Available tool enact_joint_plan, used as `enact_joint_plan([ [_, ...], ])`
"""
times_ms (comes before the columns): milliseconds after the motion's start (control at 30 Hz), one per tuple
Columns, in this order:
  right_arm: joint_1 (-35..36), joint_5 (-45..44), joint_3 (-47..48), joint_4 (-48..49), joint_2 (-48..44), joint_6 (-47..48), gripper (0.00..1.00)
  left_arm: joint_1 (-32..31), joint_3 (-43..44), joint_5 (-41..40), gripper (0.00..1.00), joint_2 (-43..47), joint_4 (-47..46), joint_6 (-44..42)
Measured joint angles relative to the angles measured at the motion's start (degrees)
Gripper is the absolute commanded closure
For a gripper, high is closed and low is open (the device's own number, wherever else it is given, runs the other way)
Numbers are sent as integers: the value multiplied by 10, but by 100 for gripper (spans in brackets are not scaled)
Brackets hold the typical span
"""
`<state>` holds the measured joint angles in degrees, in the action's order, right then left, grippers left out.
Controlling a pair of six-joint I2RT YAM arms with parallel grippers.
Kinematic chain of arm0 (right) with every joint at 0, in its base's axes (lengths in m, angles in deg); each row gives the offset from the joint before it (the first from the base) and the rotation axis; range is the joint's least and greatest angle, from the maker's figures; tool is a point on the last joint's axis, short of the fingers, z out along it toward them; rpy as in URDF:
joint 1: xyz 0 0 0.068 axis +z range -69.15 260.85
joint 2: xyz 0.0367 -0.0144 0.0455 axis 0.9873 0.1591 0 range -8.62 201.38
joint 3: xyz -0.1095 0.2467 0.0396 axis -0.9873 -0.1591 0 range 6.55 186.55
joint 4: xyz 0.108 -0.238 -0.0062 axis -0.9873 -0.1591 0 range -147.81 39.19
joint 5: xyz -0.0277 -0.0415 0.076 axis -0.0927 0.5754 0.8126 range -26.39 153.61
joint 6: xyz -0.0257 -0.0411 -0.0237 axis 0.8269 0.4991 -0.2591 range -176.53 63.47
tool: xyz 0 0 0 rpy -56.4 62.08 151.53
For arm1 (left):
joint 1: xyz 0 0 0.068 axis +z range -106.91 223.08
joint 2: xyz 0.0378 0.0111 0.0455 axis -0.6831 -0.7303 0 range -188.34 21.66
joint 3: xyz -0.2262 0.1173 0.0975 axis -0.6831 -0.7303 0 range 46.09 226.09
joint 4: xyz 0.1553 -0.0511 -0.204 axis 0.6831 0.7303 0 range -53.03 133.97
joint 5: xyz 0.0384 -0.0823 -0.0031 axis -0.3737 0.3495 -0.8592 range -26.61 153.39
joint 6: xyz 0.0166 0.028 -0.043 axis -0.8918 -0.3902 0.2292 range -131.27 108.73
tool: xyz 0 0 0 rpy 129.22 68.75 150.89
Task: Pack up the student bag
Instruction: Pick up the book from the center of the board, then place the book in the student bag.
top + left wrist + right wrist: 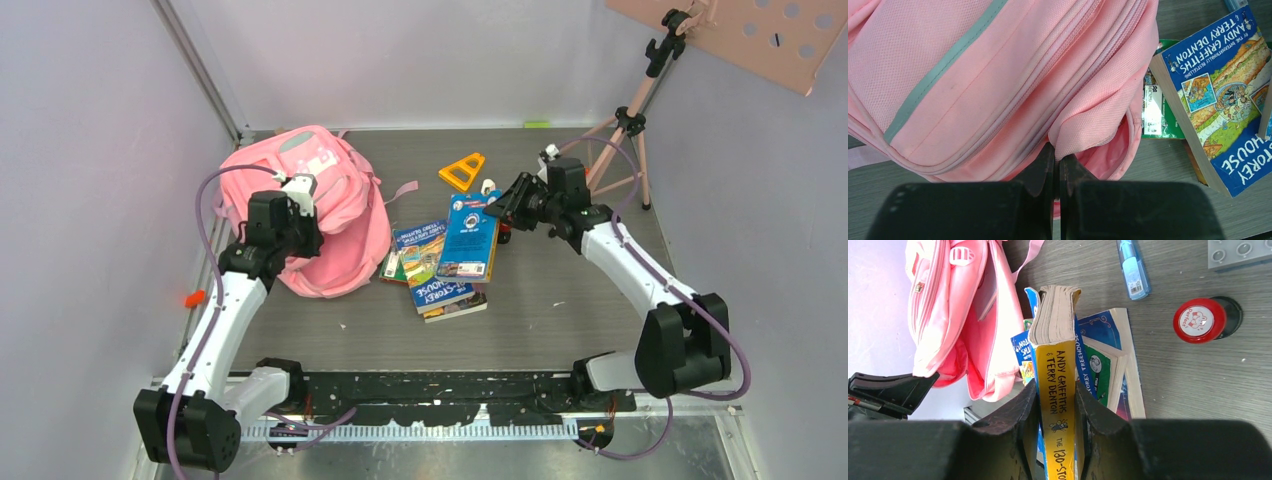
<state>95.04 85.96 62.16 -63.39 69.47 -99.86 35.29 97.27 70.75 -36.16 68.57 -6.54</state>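
The pink student bag (320,200) lies at the table's back left, its opening facing the books. My left gripper (296,240) is shut on the pink fabric edge of the bag's opening (1083,131), holding it up; pink lining shows inside. My right gripper (503,212) is shut on a yellow-spined book (1057,385), held on edge above the other books. That book shows as the blue-covered one (468,240) in the top view. The bag (958,315) also shows in the right wrist view.
Other books (440,285) lie stacked right of the bag. An orange triangle (461,171) lies behind them. A red-capped pot (1200,321), a blue tube (1133,270) and a grey brick (1238,252) lie near the right gripper. A pink tripod (625,130) stands back right.
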Motion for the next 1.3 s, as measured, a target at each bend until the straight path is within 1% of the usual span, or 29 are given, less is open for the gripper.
enact_joint_plan([
  [133, 16, -19, 49, -62, -6, 22, 99, 0, 0, 0, 100, 0, 0, 0],
  [300, 94, -49, 129, -130, -4, 32, 99, 0, 0, -6, 100, 0, 0, 6],
  [433, 150, -53, 170, -131, 2, 9, 99, 0, 1, -10, 100, 0, 1, 8],
  [567, 196, -55, 175, -95, 28, -43, 99, 1, 1, -10, 100, 1, 1, 8],
  [867, 276, -53, 180, 25, 182, -152, 99, 5, 1, -11, 100, 21, 0, 8],
  [1033, 289, -36, 192, 105, 236, -206, 99, 6, 1, -10, 100, 22, 0, 8],
  [1300, 290, -12, 203, 210, 286, -287, 99, 7, 1, -8, 100, 27, -1, 6],
])
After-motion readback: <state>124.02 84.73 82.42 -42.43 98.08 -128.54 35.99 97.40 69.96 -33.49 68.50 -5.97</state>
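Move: The right hand already holds the blue book; the pink bag's open mouth lies some 32 cm to its left, 8 cm back and about 8 cm lower. On the way there the stack of remaining books sits about 13 cm left, 11 cm back and 14 cm below the hand, and the red-capped bottle is 7 cm right, 5 cm back and 15 cm below. From the left hand, pinching the bag's flap, the mouth is about 5 cm right, level in reach and 6 cm below. Leftward in a quick arc of about 26 cm, the right arm carries the blue book past the stack to the bag's mouth, first rising some 8 cm and drawing back slightly, then sinking about as much. It swings counter-clockwise early and rolls its left side up some 20 degrees late, keeping its grip by the spine. The left hand keeps its pinch on the flap and lifts slightly. ##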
